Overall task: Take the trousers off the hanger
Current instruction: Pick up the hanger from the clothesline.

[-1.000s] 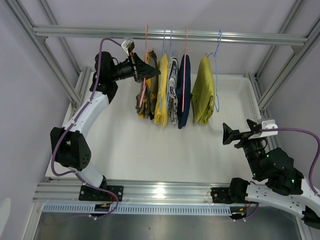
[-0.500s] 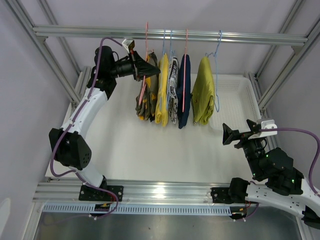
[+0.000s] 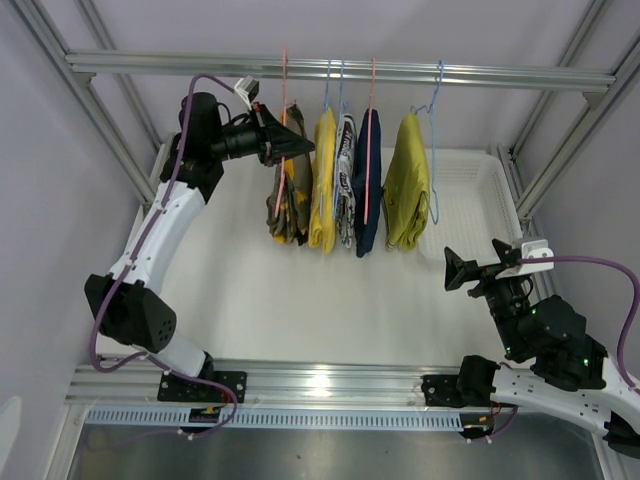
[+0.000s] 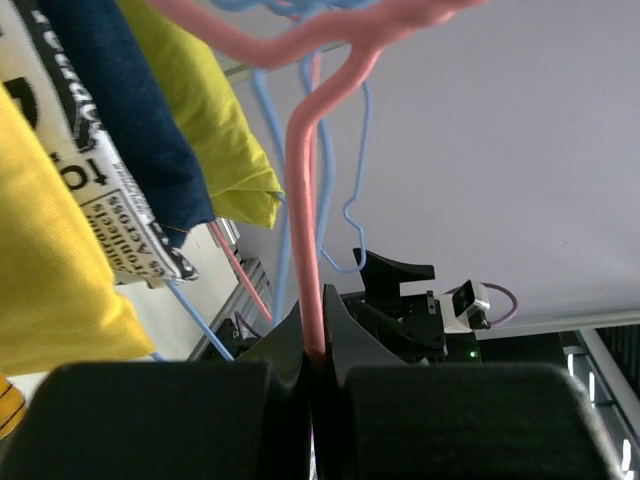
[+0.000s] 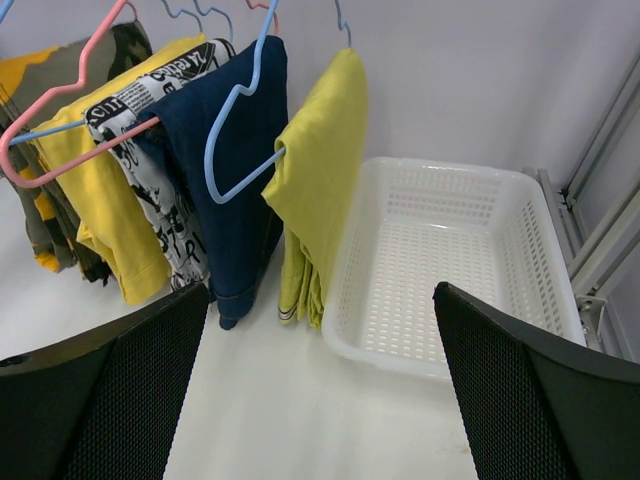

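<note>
Five pairs of trousers hang on hangers from the top rail (image 3: 500, 75): camouflage (image 3: 290, 205), bright yellow (image 3: 323, 185), black-and-white print (image 3: 346, 185), dark navy (image 3: 369, 185) and mustard-olive (image 3: 406, 180). The camouflage pair hangs on a pink hanger (image 3: 285, 110), a little apart from the yellow pair. My left gripper (image 3: 300, 145) is shut on that hanger's pink stem (image 4: 305, 230), just under the hook, and the jaws pinch it from both sides (image 4: 314, 340). My right gripper (image 3: 455, 270) stands wide open and empty low at the right, facing the clothes (image 5: 320, 390).
A white perforated basket (image 3: 508, 200) sits on the table at the back right, right of the mustard-olive pair (image 5: 320, 180). Its near rim (image 5: 345, 330) lies just ahead of my right gripper. Aluminium frame posts stand on both sides.
My left arm has drawn left along the rail, taking the pink hanger and the camouflage trousers with it, away from the yellow pair. The right arm has stayed still.
</note>
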`<control>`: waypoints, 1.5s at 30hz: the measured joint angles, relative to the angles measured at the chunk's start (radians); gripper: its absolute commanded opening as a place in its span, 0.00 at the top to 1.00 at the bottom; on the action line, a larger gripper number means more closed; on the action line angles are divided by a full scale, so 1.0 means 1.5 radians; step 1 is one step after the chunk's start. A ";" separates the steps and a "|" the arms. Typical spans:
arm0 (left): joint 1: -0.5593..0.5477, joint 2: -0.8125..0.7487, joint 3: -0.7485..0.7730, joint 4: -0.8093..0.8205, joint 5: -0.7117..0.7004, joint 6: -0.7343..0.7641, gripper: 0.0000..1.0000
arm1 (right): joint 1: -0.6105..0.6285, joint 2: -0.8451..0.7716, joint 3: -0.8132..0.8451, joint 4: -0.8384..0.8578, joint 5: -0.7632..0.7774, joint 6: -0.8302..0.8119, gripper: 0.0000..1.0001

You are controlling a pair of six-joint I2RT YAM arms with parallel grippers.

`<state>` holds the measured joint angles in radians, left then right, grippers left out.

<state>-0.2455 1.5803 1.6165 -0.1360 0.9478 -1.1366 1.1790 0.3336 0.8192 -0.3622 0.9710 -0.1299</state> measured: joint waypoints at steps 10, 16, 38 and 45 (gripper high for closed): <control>0.001 -0.079 0.001 0.032 -0.014 0.057 0.99 | 0.000 0.000 0.000 0.000 -0.007 0.004 0.01; 0.001 -0.081 0.001 0.008 -0.019 0.061 0.99 | 0.000 0.000 0.000 -0.001 -0.008 0.004 0.00; 0.001 -0.373 -0.195 -0.153 -0.220 0.156 0.99 | -0.001 0.196 0.187 -0.121 -0.054 0.072 0.01; 0.010 -0.430 -0.317 -0.188 -0.319 0.180 0.99 | -0.001 0.270 0.337 -0.129 -0.105 0.070 0.01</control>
<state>-0.2302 0.9348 1.1412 -0.4187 0.4694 -0.8673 1.1778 0.7387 1.3254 -0.5556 0.8139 -0.0254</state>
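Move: The pink hanger with the camo trousers is already pinched in the left hand; its hook is up at the rail, about 10 cm ahead and 14 cm above. The camo trousers hang some 5 cm ahead and 15 cm below the hand; at the same height and some 4 cm ahead are the yellow trousers, 7 cm to the right, and the patterned trousers, 11 cm to the right. From the right hand, the hook is roughly 28 cm ahead, 35 cm left and 20 cm up. The pink hanger, kept pinched in the left fingers, is raised about 5 cm and eased back to clear the rail, then drawn back and left, away from the rail and the yellow trousers, and finally lowered some 8 cm, the wrist swinging about 25 degrees counter-clockwise. Late on, the open, empty right hand rises about 9 cm and shifts 6 cm left. ##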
